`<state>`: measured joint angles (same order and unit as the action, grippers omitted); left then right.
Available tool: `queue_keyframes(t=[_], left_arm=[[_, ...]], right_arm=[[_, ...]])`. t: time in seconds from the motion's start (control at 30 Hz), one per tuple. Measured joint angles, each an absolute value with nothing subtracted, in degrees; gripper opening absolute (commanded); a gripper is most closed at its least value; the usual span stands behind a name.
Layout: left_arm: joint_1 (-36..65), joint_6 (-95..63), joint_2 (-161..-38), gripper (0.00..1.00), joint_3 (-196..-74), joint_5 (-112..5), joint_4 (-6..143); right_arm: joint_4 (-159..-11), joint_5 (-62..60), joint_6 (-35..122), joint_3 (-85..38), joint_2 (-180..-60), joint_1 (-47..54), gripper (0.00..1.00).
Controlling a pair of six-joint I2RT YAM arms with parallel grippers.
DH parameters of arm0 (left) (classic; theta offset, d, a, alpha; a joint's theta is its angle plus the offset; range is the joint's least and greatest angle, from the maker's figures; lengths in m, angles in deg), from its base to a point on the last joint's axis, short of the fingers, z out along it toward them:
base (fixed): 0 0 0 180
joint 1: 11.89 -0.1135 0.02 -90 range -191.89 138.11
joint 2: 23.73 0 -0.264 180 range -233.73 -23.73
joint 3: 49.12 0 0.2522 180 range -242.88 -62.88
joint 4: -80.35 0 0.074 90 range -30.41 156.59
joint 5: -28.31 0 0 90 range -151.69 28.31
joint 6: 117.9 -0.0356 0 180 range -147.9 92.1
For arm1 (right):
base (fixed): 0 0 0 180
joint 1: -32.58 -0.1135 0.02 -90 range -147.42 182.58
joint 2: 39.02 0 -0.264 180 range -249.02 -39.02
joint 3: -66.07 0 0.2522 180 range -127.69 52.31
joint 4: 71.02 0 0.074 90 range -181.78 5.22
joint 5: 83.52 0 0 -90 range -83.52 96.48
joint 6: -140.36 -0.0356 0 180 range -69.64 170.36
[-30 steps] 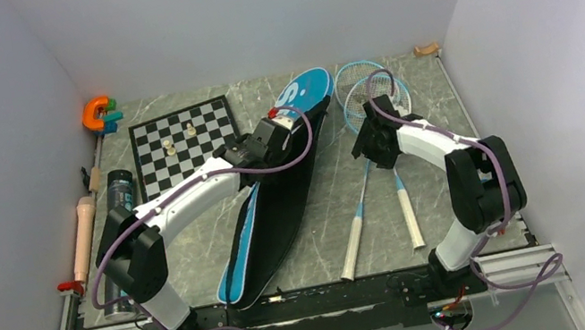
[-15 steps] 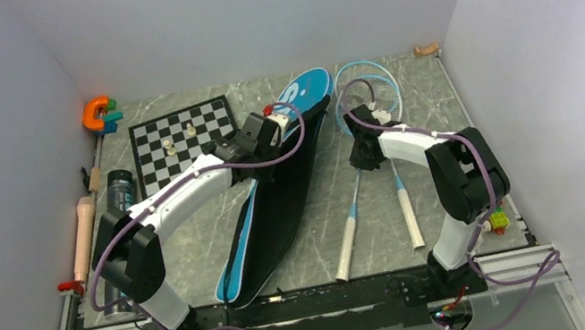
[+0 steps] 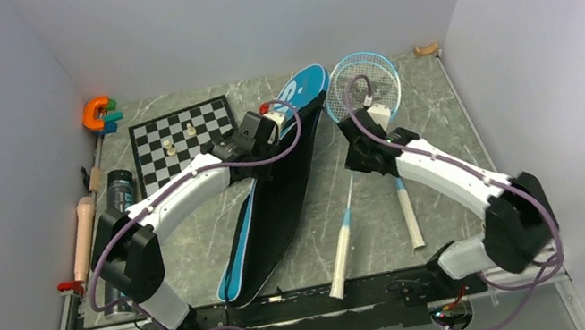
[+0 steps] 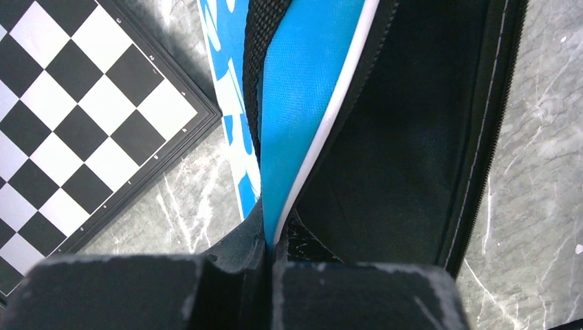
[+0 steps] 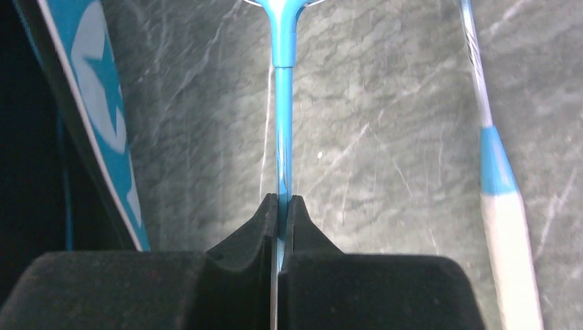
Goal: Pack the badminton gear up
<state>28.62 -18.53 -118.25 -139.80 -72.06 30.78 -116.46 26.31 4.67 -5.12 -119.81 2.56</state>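
Observation:
The blue bag lies open on its black inside at the table's middle. My left gripper is shut on the edge of the bag's blue flap, pinched at the fingertips. One racket runs from its head at the back to a beige handle near the front. My right gripper is shut on its thin blue shaft, held at the gripper's tips. The second racket lies just right of it; I cannot make out its head. The black tube lies along the left edge.
A chessboard with small pale pieces lies left of the bag, its corner close to the flap. An orange clamp sits in the back left corner. A wooden roller lies by the left wall, a small wooden piece at back right.
My right gripper has closed on the racket's shaft and shifted that racket left, its handle end now nearer the front. The right elbow swung out to the right. The left gripper keeps its hold.

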Motion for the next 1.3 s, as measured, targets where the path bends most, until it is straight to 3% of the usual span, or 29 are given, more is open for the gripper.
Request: queue_keyframes(t=[0.17,0.27,0.5,0.87,1.3], left_arm=[[28.6,-16.6,-119.4,0.0,-141.3,-73.9,29.8],[28.6,-15.3,-124.7,0.0,-148.4,-74.7,26.8],[28.7,-13.5,-132.5,0.0,-157.4,-74.6,25.1],[28.9,-13.6,-135.8,0.0,-158.1,-74.7,25.0],[28.9,-13.7,-135.5,0.0,-158.1,-71.8,25.0]], right_arm=[[-125.4,26.4,1.0,-3.6,-109.5,-0.5,0.0],[-133.2,26.2,-1.8,-3.1,-105.3,-2.9,0.0],[-142.7,24.3,-5.7,-2.2,-101.7,-10.6,0.0],[-150.0,25.7,-8.2,-13.0,-114.9,-27.0,0.0],[-147.0,26.1,-5.1,-14.2,-122.4,-31.3,0.0]])
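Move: The open black mouth of the bag, where the racket is being taken, has its middle about 18 cm left of the right hand, 7 cm nearer the base and 9 cm lower. The other racket's grip lies some 10 cm right and 16 cm back of that hand. From the left hand, already pinching the bag's lip, the mouth's middle is 8 cm back, 3 cm right and 11 cm down; the chessboard lies 22 cm left and 10 cm ahead. The racket, still pinched by its shaft just below the head, is drawn back some 17 cm by the right hand, rising a little at first, then carried about 8 cm left and settling lower while the wrist turns counter-clockwise roughly 25 degrees, tipping downward. Meanwhile the left hand keeps its pinch on the bag's lip, moves it about 5 cm forward and 4 cm right, and lowers it slightly. ##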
